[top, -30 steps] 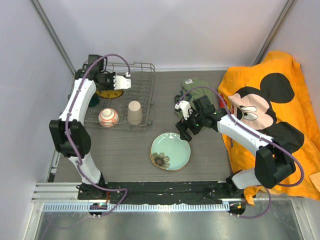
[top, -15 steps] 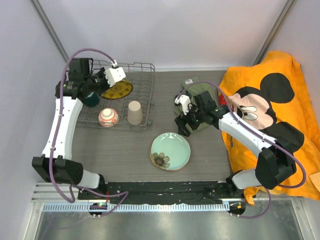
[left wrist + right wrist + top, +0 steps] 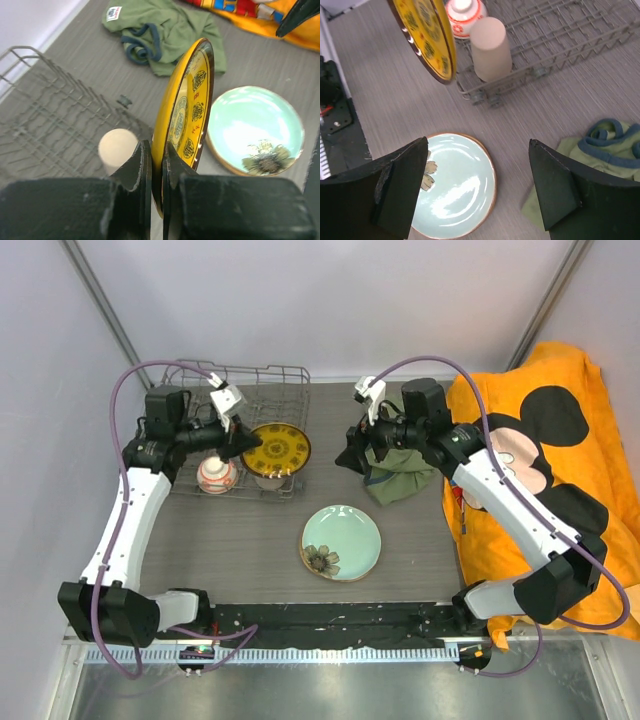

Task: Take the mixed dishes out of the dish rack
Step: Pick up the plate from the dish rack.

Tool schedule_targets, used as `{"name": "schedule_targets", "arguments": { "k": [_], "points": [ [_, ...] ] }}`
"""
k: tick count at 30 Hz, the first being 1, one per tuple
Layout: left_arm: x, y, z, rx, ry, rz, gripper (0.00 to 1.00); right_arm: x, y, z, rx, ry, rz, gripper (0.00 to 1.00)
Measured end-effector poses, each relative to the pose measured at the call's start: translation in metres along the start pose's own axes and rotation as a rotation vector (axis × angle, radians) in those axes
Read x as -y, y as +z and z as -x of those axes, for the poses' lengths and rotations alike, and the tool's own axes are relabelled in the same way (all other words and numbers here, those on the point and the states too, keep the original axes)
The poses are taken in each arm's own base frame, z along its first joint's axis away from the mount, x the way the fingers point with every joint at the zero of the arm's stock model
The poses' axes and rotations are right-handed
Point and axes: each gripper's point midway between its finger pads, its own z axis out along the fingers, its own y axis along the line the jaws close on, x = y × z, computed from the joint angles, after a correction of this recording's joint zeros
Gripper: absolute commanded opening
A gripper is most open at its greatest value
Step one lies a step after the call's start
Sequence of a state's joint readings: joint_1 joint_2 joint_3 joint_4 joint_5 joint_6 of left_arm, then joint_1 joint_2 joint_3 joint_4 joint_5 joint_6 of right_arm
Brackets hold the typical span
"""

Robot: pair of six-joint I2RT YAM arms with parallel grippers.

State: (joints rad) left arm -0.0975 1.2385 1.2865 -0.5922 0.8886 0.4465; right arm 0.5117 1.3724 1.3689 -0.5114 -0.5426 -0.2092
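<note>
My left gripper [image 3: 243, 445] is shut on the rim of the small yellow patterned plate [image 3: 279, 448] and holds it above the near right corner of the dish rack [image 3: 285, 390]. In the left wrist view the jaws [image 3: 156, 165] pinch the plate [image 3: 186, 110]. The beige cup [image 3: 491, 47] stands upside down in the rack, next to the red-and-white bowl [image 3: 216, 474]. The pale green plate [image 3: 341, 540] with a flower motif lies on the table. My right gripper [image 3: 352, 455] is open and empty, high above the table. The dark green mug is hidden.
The olive-green garment [image 3: 402, 468] lies right of the rack, under my right arm. A big orange Mickey Mouse cloth [image 3: 545, 455] covers the table's right side. Grey walls close the left and the back.
My left gripper has lifted the yellow plate out of the rack's back part and carried it right and nearer. My right arm has risen and pulled back from the green plate.
</note>
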Motion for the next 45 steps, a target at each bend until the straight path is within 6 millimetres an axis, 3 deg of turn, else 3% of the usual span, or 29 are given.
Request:
{"name": "schedule_targets", "arguments": {
  "k": [4,12,21,24,25,30,31,33,36,37,39,42,45],
  "points": [
    [0.008,0.005,0.008,0.031,-0.050,-0.029,0.00,-0.013,0.000,0.014,0.040,0.016,0.056,0.84],
    [0.023,0.020,0.009,0.041,-0.105,-0.086,0.00,-0.042,0.014,0.015,0.028,0.034,0.140,0.80],
    [0.048,0.038,0.001,0.029,-0.128,-0.161,0.00,-0.045,0.029,0.018,0.014,0.023,0.151,0.73],
    [0.051,0.041,0.001,0.033,-0.126,-0.172,0.00,-0.045,0.034,0.014,0.000,0.018,0.146,0.58],
    [0.052,0.041,0.002,0.035,-0.124,-0.173,0.00,-0.045,0.036,0.013,-0.005,0.018,0.146,0.43],
    [0.055,0.042,-0.002,0.039,-0.138,-0.187,0.05,-0.043,0.040,0.009,-0.017,0.003,0.132,0.05],
    [0.056,0.042,-0.002,0.041,-0.140,-0.191,0.09,-0.040,0.040,0.009,-0.018,0.000,0.120,0.01],
    [0.058,0.042,-0.003,0.038,-0.167,-0.193,0.14,-0.037,0.040,0.008,-0.020,-0.014,0.106,0.01],
    [0.059,0.042,-0.004,0.040,-0.172,-0.194,0.30,-0.038,0.041,0.008,-0.023,-0.023,0.103,0.01],
    [0.059,0.042,-0.004,0.043,-0.165,-0.193,0.39,-0.038,0.041,0.007,-0.023,-0.022,0.102,0.01],
    [0.060,0.041,-0.003,0.051,-0.155,-0.191,0.49,-0.036,0.042,0.005,-0.027,-0.021,0.094,0.01],
    [0.060,0.038,0.000,0.063,-0.133,-0.179,0.83,-0.034,0.043,-0.003,-0.045,-0.016,0.080,0.01],
    [0.060,0.033,0.004,0.078,-0.103,-0.150,0.95,-0.033,0.042,-0.016,-0.068,-0.010,0.068,0.01]
  ]
}}
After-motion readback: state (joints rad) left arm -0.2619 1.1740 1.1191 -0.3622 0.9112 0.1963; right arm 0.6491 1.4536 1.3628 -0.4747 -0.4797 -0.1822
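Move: The yellow plate hangs by its rim in the left gripper, its middle about 6 cm to that hand's right and 1 cm back. The open right gripper waits some 22 cm to the left hand's right and 3 cm nearer the base. From the right hand, the plate is about 16 cm left and 2 cm ahead at much its height; the beige cup about 19 cm left, 5 ahead and 16 below; the green plate 9 back, 2 left and 21 below. Rightward about 6 cm, with some 3 cm back and a slight sink, the left arm brings the yellow plate towards the right gripper. The right arm comes about 5 cm left to meet it and closes on the near rim, pinching it; only then do the left fingers spread open and let go. The right hand keeps its hold and starts lowering, 2 cm or so. ##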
